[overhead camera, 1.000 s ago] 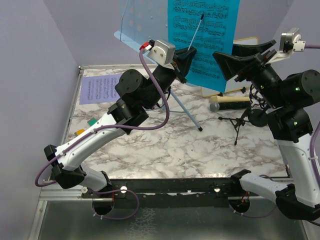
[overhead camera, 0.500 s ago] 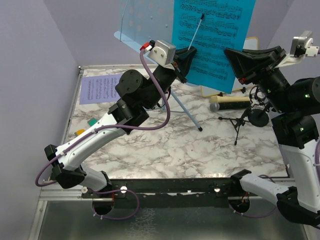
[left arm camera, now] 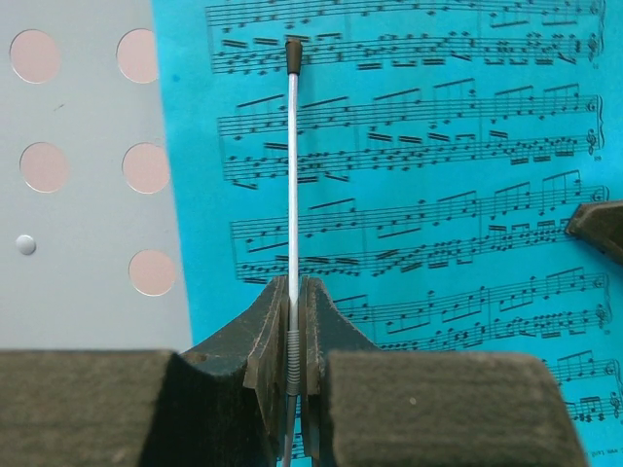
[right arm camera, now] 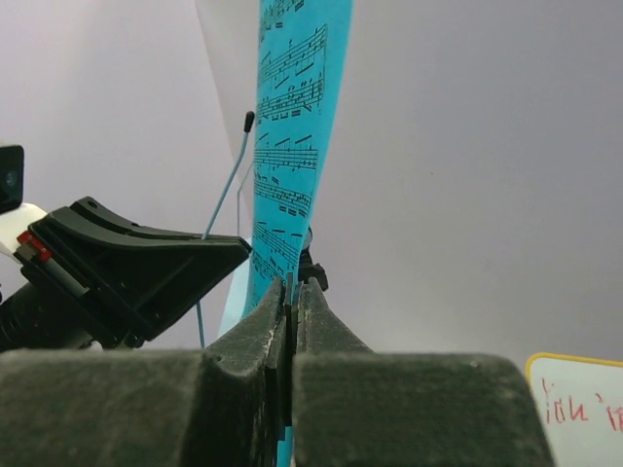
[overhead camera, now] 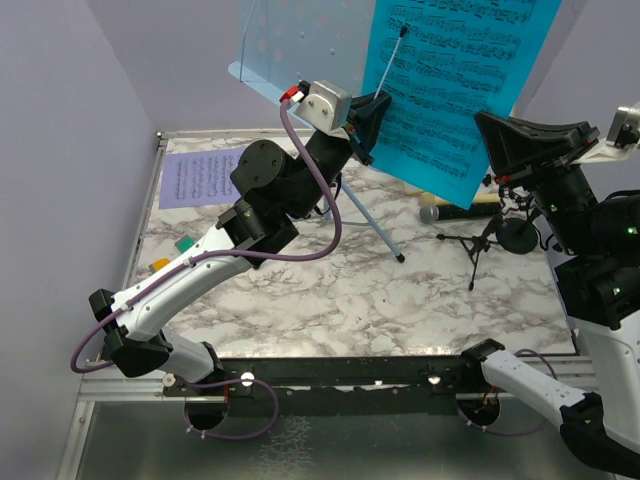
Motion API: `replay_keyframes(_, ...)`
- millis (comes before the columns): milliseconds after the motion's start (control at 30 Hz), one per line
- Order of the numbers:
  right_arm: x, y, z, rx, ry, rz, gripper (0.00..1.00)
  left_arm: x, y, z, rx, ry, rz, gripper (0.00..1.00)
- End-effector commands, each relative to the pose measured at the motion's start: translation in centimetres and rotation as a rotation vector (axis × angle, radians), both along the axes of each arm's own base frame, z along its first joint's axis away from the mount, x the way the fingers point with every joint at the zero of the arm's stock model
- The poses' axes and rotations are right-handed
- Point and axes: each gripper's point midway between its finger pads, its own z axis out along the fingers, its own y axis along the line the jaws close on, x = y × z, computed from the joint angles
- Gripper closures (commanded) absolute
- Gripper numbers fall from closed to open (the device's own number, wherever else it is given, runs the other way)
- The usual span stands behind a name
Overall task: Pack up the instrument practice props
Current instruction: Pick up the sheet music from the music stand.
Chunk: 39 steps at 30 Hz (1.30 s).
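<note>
The light-blue perforated music rack (overhead camera: 285, 45) stands at the back on thin tripod legs. My left gripper (overhead camera: 378, 100) (left arm camera: 293, 287) is shut on the rack's thin white rod (left arm camera: 293, 146), which rises with a black tip. The cyan sheet (overhead camera: 450, 80) (left arm camera: 409, 195) of printed music hangs tilted in the air, and my right gripper (overhead camera: 485, 122) (right arm camera: 292, 292) is shut on its edge (right arm camera: 287, 146). A printed music sheet (overhead camera: 198, 178) lies flat at the table's left. The handheld microphone (overhead camera: 465, 212) lies behind the black studio microphone (overhead camera: 515, 232) on its small tripod.
Small green (overhead camera: 183, 243) and orange (overhead camera: 160, 264) blocks sit near the left edge. A corner of the whiteboard (right arm camera: 574, 409) with red writing shows low in the right wrist view. One rack leg (overhead camera: 375, 225) slants across the marble table (overhead camera: 330, 300).
My right gripper has shut on the cyan sheet and carried it to the right, tilting it away from the rack. The left arm has stayed still.
</note>
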Motion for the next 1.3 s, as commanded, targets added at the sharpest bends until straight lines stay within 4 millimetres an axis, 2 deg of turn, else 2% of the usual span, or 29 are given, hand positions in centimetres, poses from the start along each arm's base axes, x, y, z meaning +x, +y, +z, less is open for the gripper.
replay_keyframes(0, -0.8, -2.3, 0.1, 0.047, -0.019, -0.096, 1.0, 0.7, 1.4, 0.4, -0.021, -0.002, 0.082, 0.93)
replay_keyframes(200, -2.3, -5.1, -0.2, 0.091, -0.016, -0.193, 1.0, 1.2, 1.1, -0.1, -0.006, 0.004, 0.092, 0.92)
replay_keyframes(533, -4.2, -8.6, -2.8, 0.154, 0.053, -0.306, 1.0, 1.4, 1.1, -0.5, 0.002, 0.007, 0.102, 0.85)
replay_keyframes(867, -5.3, -10.4, -5.7, 0.152, 0.161, -0.367, 1.0, 1.0, 1.7, -0.1, -0.017, 0.007, 0.102, 0.61)
replay_keyframes(933, -5.3, -10.5, -6.5, 0.145, 0.19, -0.375, 1.0, 0.8, 2.1, 0.1, -0.022, 0.007, 0.103, 0.53)
replay_keyframes(1133, -4.4, -9.8, -9.4, 0.094, 0.291, -0.368, 0.99, -0.4, 3.7, 0.4, -0.024, 0.021, 0.088, 0.3)
replay_keyframes(1267, -3.5, -8.6, -11.4, 0.072, 0.361, -0.33, 1.0, -1.5, 4.4, -1.0, 0.017, 0.049, 0.058, 0.17)
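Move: The blue sheet music is already pinched at its right edge by the right fingers; its middle is about 8 cm to their left, 5 cm ahead and 4 cm higher. From the right hand, the stand's clip rod is some 13 cm left and 6 cm ahead, the stand panel about 18 cm left and 14 cm ahead, and a black mic stand far below, roughly 20 cm right and 10 cm ahead. The left fingers hold that rod; from them the sheet's middle is about 6 cm right, level fore and aft, 4 cm higher. The blue sheet music, still pinched at its edge, is drawn out from between panel and clip rod by the right hand, going right about 10 cm and back about 5, turning some 20 degrees clockwise; then it is lowered about 7 cm as the fingers tip downward. The left hand keeps the rod pinched through the first half, then opens wide to let go, ending with a small shift left and down. ##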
